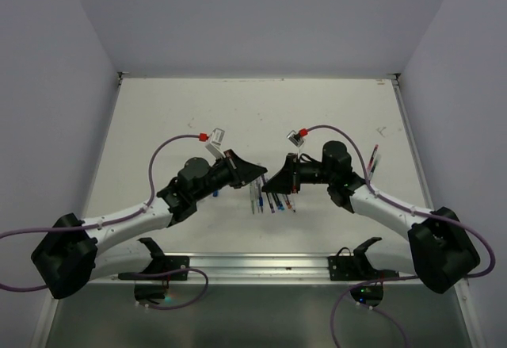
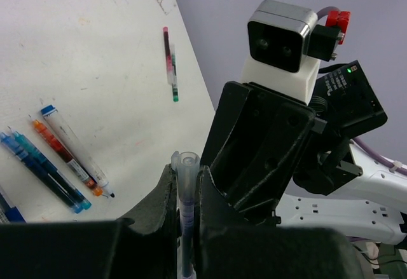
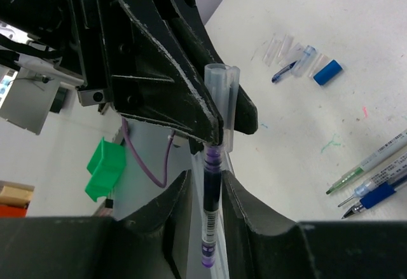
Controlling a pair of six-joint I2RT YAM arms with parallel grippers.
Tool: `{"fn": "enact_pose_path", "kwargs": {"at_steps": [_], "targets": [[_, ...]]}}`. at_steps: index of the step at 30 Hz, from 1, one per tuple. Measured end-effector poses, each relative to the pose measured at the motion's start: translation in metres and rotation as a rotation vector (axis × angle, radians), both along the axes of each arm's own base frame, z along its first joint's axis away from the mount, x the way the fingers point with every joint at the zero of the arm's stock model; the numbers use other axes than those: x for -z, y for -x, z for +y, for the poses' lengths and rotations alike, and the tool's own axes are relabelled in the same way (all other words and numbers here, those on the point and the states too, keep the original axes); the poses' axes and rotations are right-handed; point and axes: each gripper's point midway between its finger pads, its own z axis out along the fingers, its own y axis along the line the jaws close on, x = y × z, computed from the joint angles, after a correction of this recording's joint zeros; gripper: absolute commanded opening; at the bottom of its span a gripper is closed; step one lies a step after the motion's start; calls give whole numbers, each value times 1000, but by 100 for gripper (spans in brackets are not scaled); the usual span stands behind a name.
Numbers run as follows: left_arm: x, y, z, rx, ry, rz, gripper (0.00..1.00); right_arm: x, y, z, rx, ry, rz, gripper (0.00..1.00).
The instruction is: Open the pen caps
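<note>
A thin pen point(image 3: 208, 228) with purple ink hangs in the air between the two grippers above the table's near middle. Its clear cap point(image 2: 185, 164) sticks up between the fingertips of my left gripper point(image 2: 186, 172), which is shut on it. In the right wrist view the same cap point(image 3: 221, 91) is pinched by the left gripper's black fingers. My right gripper point(image 3: 206, 178) stands open around the barrel, with a slim gap on each side. From above, the left gripper point(image 1: 257, 175) and the right gripper point(image 1: 274, 180) meet tip to tip.
Several pens point(image 1: 273, 202) lie side by side on the white table below the grippers. Loose clear caps point(image 3: 280, 49) and a blue cap point(image 3: 327, 72) lie to their left. Two more pens lie at the right. A green bin point(image 3: 105, 168) sits off the table.
</note>
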Motion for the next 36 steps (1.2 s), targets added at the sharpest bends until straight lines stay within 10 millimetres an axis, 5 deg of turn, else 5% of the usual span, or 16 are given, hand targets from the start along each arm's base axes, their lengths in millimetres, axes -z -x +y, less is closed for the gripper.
{"fn": "enact_pose_path", "kwargs": {"at_steps": [3, 14, 23, 28, 36], "targets": [[-4, 0, 1, -5, 7, -8, 0, 3, 0, 1, 0, 7, 6, 0], [20, -7, 12, -78, -103, 64, 0, 27, -6, 8, 51, 125, 3, 0], [20, -37, 40, -280, -317, 93, 0, 39, -20, 22, 181, 302, -140, 0], [-10, -86, 86, -540, -335, 33, 0, 87, 2, 7, 175, 504, -70, 0], [-10, -90, 117, -611, -449, -12, 0, 117, -4, -30, 293, 735, -40, 0]]}}
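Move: The purple pen's barrel lies right between the right hand's part-open fingers; its clear cap is already pinched in the left hand, the barrel some 5 cm back, 2 cm right and slightly below. About 19 cm below the right hand lie the blue pens, 6 cm ahead and 2 cm right, and the orange pen, 6 cm ahead and 6 cm right. From the left hand, the loose caps lie some 22 cm left, 1 cm ahead and 20 cm down. Right fingers shut on the pen, drawing it down some 12 cm; left carries its cap left-forward 15 cm. ##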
